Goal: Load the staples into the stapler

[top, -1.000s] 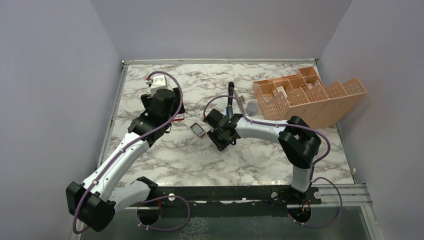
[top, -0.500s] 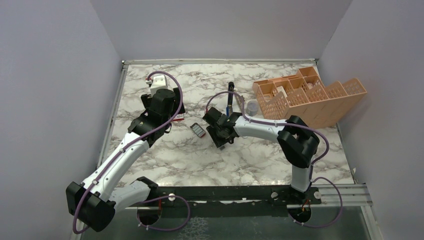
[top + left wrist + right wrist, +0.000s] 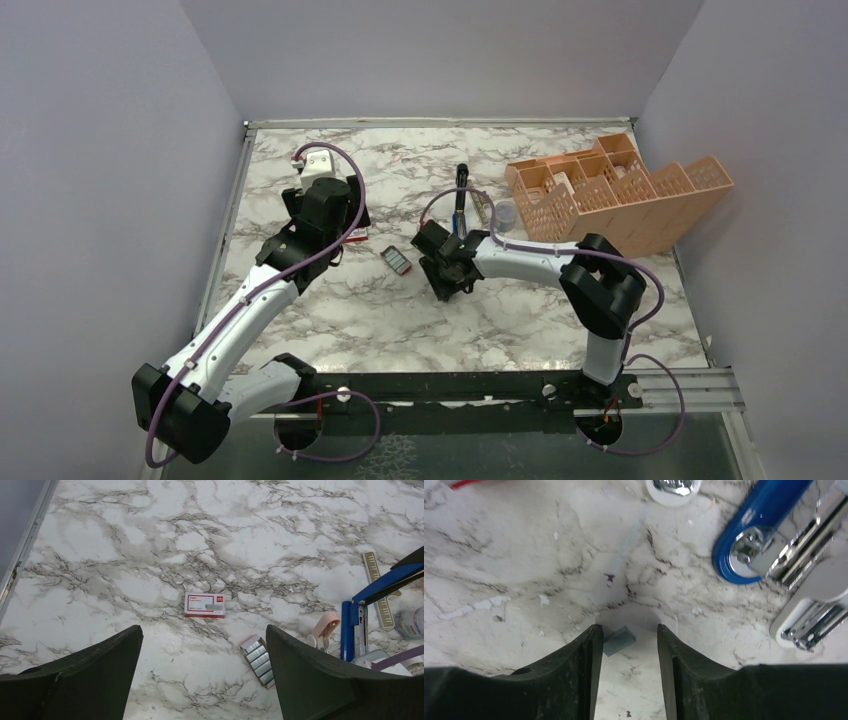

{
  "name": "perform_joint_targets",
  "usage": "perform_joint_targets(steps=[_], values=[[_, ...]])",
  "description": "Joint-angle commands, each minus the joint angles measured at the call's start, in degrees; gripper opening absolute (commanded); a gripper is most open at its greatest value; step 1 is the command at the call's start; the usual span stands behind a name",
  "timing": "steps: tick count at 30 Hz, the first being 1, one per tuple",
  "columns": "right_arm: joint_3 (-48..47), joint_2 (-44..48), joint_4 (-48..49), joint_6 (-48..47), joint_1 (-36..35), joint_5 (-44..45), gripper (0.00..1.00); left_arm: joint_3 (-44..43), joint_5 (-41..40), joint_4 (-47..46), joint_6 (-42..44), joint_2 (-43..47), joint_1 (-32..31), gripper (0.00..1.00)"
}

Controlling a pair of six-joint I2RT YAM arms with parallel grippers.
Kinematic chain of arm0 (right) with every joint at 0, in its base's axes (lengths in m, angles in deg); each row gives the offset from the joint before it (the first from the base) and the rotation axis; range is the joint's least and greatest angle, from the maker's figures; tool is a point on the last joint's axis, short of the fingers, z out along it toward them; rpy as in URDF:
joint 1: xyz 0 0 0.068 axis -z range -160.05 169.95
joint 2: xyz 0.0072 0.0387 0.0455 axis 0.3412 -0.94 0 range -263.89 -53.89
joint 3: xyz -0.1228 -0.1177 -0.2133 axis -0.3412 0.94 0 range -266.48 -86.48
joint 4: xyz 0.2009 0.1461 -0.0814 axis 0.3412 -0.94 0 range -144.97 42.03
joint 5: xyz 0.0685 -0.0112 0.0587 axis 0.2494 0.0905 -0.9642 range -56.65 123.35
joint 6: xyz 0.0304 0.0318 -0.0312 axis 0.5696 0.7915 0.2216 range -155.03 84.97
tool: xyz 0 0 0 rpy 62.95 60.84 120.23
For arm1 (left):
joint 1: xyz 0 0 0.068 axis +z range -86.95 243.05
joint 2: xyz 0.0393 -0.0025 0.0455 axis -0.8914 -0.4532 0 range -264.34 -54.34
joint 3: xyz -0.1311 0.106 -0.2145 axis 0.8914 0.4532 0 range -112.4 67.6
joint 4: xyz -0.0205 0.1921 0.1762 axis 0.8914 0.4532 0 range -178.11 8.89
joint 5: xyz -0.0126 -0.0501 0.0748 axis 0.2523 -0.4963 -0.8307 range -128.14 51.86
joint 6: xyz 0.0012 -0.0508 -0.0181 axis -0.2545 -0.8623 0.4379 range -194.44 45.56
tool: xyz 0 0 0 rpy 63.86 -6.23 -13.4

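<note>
The staples (image 3: 258, 654) lie as silvery strips in a small tray (image 3: 397, 260) on the marble. A little way off lies the red-and-white box (image 3: 204, 604). One short grey strip of staples (image 3: 619, 641) rests on the table against the left fingertip of my right gripper (image 3: 626, 630). Its jaws stand apart and clamp nothing. The blue stapler (image 3: 754, 535) lies open just beyond, its chrome channel (image 3: 804, 550) showing. In the top view the stapler (image 3: 460, 195) is a slim dark bar. My left gripper (image 3: 204, 630) hovers wide open above the box and tray.
An orange divided organizer (image 3: 620, 190) stands at the back right. A pink staple remover (image 3: 325, 626) and a thin metal strip (image 3: 378, 595) lie beside the stapler. A small clear cup (image 3: 506, 213) sits near the organizer. A metal rail (image 3: 232, 200) edges the table's left side.
My right wrist has shifted slightly to the right, toward the stapler. The left arm, the tray and the box have not moved.
</note>
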Motion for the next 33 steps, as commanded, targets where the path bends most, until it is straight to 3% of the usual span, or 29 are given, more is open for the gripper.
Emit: perform_joint_targets(steps=[1, 17, 33], values=[[5.1, 2.8, -3.4, 3.2, -0.6, 0.0, 0.5, 0.3, 1.1, -0.6, -0.3, -0.1, 0.3, 0.93], [4.5, 2.8, 3.5, 1.7, -0.6, -2.9, 0.46, 0.3, 1.3, -0.6, -0.1, -0.5, 0.3, 0.93], [3.1, 1.2, 1.1, 1.3, -0.6, -1.2, 0.26, 0.2, 1.2, -0.6, 0.0, -0.5, 0.3, 0.93]])
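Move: Just inside the right hand's left finger lies the short staple strip, about 1 cm back, 1 cm left and 1 cm below the hand point. From that hand the staple box stands some 7 cm ahead and 8 cm left, the pink mini stapler 9 cm ahead and 1 cm left, the opened blue stapler's base 12 cm ahead and 4 cm right. For the left hand the strip is roughly 9 cm back, 17 cm right and 23 cm below. Sweeping low over the table, the right hand carries on back and to its right for about 2.5 cm, away from the blue stapler, then turns around and comes some 2 cm left and a little forward to straddle the staple strip. Near the end the fingertips narrow from half open to about a quarter, one on each side of the strip, and pinch it. ##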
